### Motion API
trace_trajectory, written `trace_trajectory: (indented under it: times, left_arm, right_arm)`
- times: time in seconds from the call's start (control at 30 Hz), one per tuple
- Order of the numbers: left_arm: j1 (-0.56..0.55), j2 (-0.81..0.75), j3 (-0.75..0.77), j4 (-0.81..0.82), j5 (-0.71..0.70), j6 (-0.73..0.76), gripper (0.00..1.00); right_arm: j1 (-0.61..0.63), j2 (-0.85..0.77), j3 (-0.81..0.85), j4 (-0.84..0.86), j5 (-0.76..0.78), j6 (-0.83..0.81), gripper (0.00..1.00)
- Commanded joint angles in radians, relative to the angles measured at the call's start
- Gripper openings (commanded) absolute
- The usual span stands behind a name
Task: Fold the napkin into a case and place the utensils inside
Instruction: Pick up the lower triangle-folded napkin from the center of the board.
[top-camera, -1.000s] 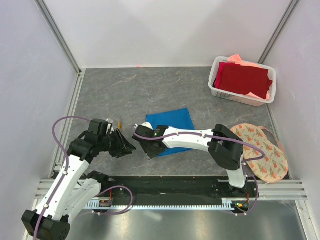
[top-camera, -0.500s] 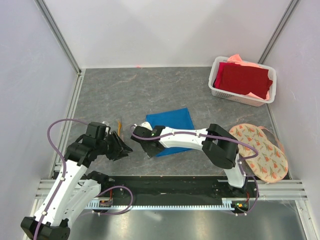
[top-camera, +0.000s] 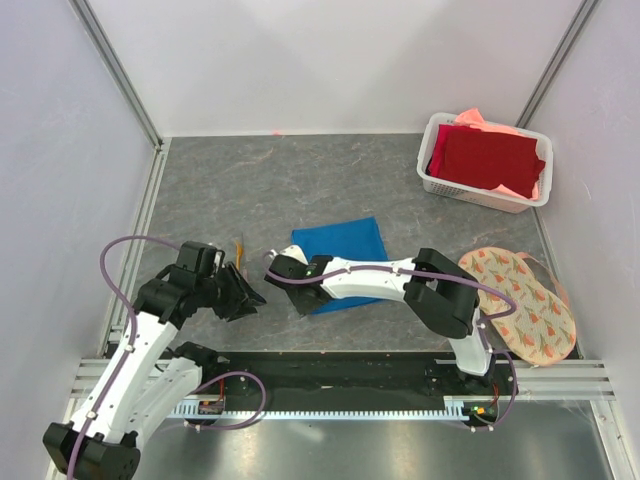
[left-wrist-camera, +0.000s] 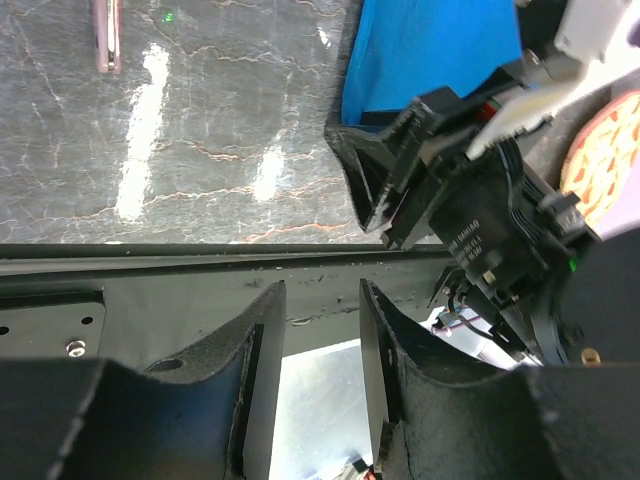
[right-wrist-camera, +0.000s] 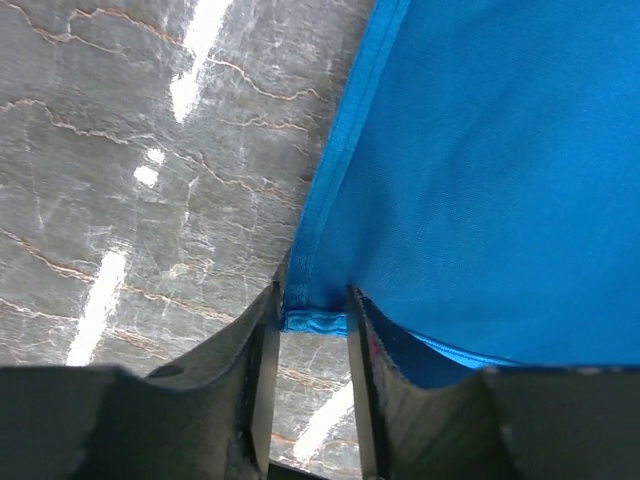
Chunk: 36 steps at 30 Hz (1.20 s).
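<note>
The bright blue napkin (top-camera: 345, 245) lies folded flat in the middle of the table, and it fills the upper right of the right wrist view (right-wrist-camera: 480, 150). My right gripper (top-camera: 303, 292) is low at its near-left corner. In the right wrist view the right gripper (right-wrist-camera: 312, 300) is open, with the corner hem spanning the gap between its fingertips. My left gripper (top-camera: 250, 290) hovers just left of it, turned toward the table's near edge. It is open (left-wrist-camera: 322, 300) with nothing between its fingers. A thin orange utensil (top-camera: 239, 247) lies left of the napkin, and a slim stick (left-wrist-camera: 105, 35) shows in the left wrist view.
A white basket (top-camera: 470, 195) holding a dark red cloth (top-camera: 490, 158) over a salmon-pink one stands at the back right. A round floral mat (top-camera: 525, 300) lies at the near right. The black base rail (top-camera: 330, 370) runs along the near edge. The two grippers are close together.
My right gripper has settled onto the napkin's near-left corner and its jaws have narrowed around the hem. The left arm has shifted slightly, still open.
</note>
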Motion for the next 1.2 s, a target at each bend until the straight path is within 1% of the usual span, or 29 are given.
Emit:
trace_trajectory:
  times: [0.0, 0.13, 0.17, 0.23, 0.33, 0.37, 0.4, 0.5, 0.53, 0.63, 0.7, 0.87, 0.9, 0.97, 1.03, 1.07, 1.1, 1.13, 1.17]
  left_arm:
    - [0.000, 0.020, 0.031, 0.025, -0.007, 0.001, 0.43]
    - [0.002, 0.040, 0.042, 0.029, -0.007, 0.010, 0.43]
    - [0.002, 0.038, 0.042, 0.029, -0.009, 0.010, 0.43]
    - [0.002, 0.041, 0.042, 0.034, -0.012, 0.008, 0.43]
    - [0.002, 0.049, 0.035, 0.043, -0.006, 0.005, 0.43]
    - [0.003, 0.056, 0.034, 0.046, -0.001, 0.005, 0.43]
    - [0.002, 0.061, 0.032, 0.049, 0.001, 0.004, 0.43]
    - [0.002, 0.078, 0.034, 0.063, 0.005, 0.002, 0.44]
    - [0.003, 0.083, 0.034, 0.068, 0.008, 0.001, 0.44]
    - [0.005, 0.121, 0.038, 0.100, 0.030, -0.001, 0.45]
    - [0.003, 0.147, 0.038, 0.138, 0.053, -0.004, 0.47]
    - [0.022, 0.265, 0.054, 0.227, 0.103, -0.007, 0.52]
    - [0.023, 0.292, 0.058, 0.241, 0.119, -0.007, 0.58]
    - [0.029, 0.374, 0.083, 0.282, 0.132, -0.005, 0.62]
    - [0.035, 0.429, 0.113, 0.328, 0.158, -0.001, 0.72]
    - [0.037, 0.495, 0.127, 0.339, 0.163, 0.005, 0.76]
    - [0.038, 0.526, 0.140, 0.351, 0.169, 0.010, 0.82]
    - [0.040, 0.564, 0.169, 0.361, 0.174, 0.014, 0.84]
    - [0.043, 0.636, 0.184, 0.367, 0.178, 0.027, 0.86]
  right_arm:
    - [-0.005, 0.034, -0.099, 0.022, 0.023, 0.021, 0.35]
    - [-0.003, 0.045, -0.148, 0.028, 0.048, 0.035, 0.30]
    - [-0.005, 0.042, -0.156, 0.031, 0.062, 0.035, 0.26]
    - [-0.003, 0.034, -0.166, 0.031, 0.069, 0.035, 0.22]
    - [-0.009, 0.019, -0.153, 0.031, 0.065, 0.015, 0.13]
    - [-0.011, 0.013, -0.148, 0.034, 0.060, 0.010, 0.04]
    - [-0.017, 0.007, -0.143, 0.037, 0.033, 0.006, 0.00]
    - [-0.048, -0.030, -0.143, 0.072, -0.035, 0.001, 0.00]
    - [-0.067, -0.054, -0.143, 0.081, -0.093, 0.001, 0.00]
    - [-0.106, -0.123, -0.148, 0.126, -0.203, -0.003, 0.00]
    - [-0.123, -0.159, -0.159, 0.149, -0.233, -0.002, 0.00]
    - [-0.180, -0.216, -0.203, 0.186, -0.387, 0.019, 0.00]
    - [-0.192, -0.219, -0.209, 0.195, -0.401, 0.024, 0.00]
    - [-0.198, -0.230, -0.226, 0.219, -0.431, 0.035, 0.00]
    - [-0.206, -0.246, -0.234, 0.226, -0.463, 0.049, 0.00]
    - [-0.212, -0.251, -0.243, 0.239, -0.471, 0.055, 0.00]
    - [-0.219, -0.262, -0.248, 0.247, -0.496, 0.064, 0.00]
    - [-0.224, -0.266, -0.254, 0.256, -0.512, 0.067, 0.00]
    - [-0.229, -0.271, -0.264, 0.270, -0.521, 0.070, 0.00]
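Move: The right hand, fingers half open, is down at the near-left corner of the folded napkin, with the corner practically between its fingertips and about 1 cm below. The napkin's middle lies some 10 cm ahead and 8 cm to the right, and the utensils roughly 8 cm ahead and 13 cm to the left. From the raised left hand, that corner is about 4 cm ahead, 12 cm to the right and 12 cm below, with the utensils around 12 cm straight ahead. The right fingers close and pinch the napkin's near-left corner almost on the spot, then shift a couple of centimetres to the right and lift about 3 cm with the corner kept in their grip, the wrist tilting some 25 degrees so that the fingertips swing left and back towards the base. Meanwhile the left hand, nearly idle at first, speeds forward about 7 cm and 3 cm to the right, sinking about 3 cm towards the napkin's left side while its fingers spread wide, without touching the napkin. ##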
